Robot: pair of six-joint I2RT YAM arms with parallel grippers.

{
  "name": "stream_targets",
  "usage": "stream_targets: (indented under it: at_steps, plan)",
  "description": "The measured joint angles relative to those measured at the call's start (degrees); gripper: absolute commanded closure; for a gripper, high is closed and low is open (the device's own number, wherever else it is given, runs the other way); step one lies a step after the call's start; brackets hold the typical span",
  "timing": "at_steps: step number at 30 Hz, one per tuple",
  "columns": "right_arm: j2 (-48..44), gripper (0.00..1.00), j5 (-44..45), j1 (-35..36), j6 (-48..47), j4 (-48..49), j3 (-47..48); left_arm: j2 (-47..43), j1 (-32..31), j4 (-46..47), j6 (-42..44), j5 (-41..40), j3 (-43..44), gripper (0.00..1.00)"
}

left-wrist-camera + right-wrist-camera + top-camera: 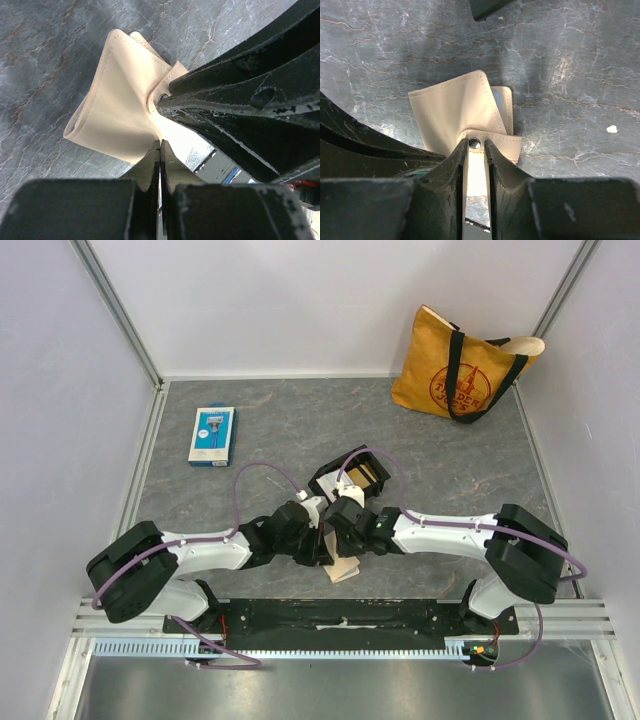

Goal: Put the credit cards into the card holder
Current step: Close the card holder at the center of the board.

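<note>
The tan card holder (343, 568) hangs half open just above the grey table, between both grippers. My left gripper (160, 146) is shut on the lower edge of the card holder (117, 110). My right gripper (476, 143) has its jaws a little apart on either side of the holder's snap tab (492, 140), so it is open. A grey-blue credit card (498, 102) shows its edge inside the card holder (455, 107). More credit cards (366, 478), gold-coloured on top, lie in a small black tray (336, 480) just behind the grippers.
A blue-and-white flat package (212, 435) lies at the back left. A yellow tote bag (462, 368) leans on the back right wall. The tray's corner (485, 7) shows at the top of the right wrist view. White walls close in three sides.
</note>
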Motion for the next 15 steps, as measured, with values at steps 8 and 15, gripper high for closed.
stream_targets:
  at_steps: [8,15]
  plan:
    - [-6.40,0.44,3.08,-0.57,-2.89,0.00,-4.35,-4.07,-0.13,-1.66,-0.09,-1.05,-0.57,0.74]
    - [-17.31,0.32,6.95,-0.87,-2.03,-0.02,-8.35,-12.61,-0.31,-3.04,-0.87,-3.19,-1.33,0.53]
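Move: The card holder lies right under both hands: its middle is about 1 cm left of the right hand and 1 cm below it, with the snap between that hand's fingertips. From the left hand, the middle lies some 2 cm ahead, 3 cm to the right and 1 cm down. The black card box stands about 16 cm ahead of the right hand and 1 cm to its left, roughly level in height. Both grippers open and rise about 4 cm off the card holder, the right one also sweeping 4 cm right. ##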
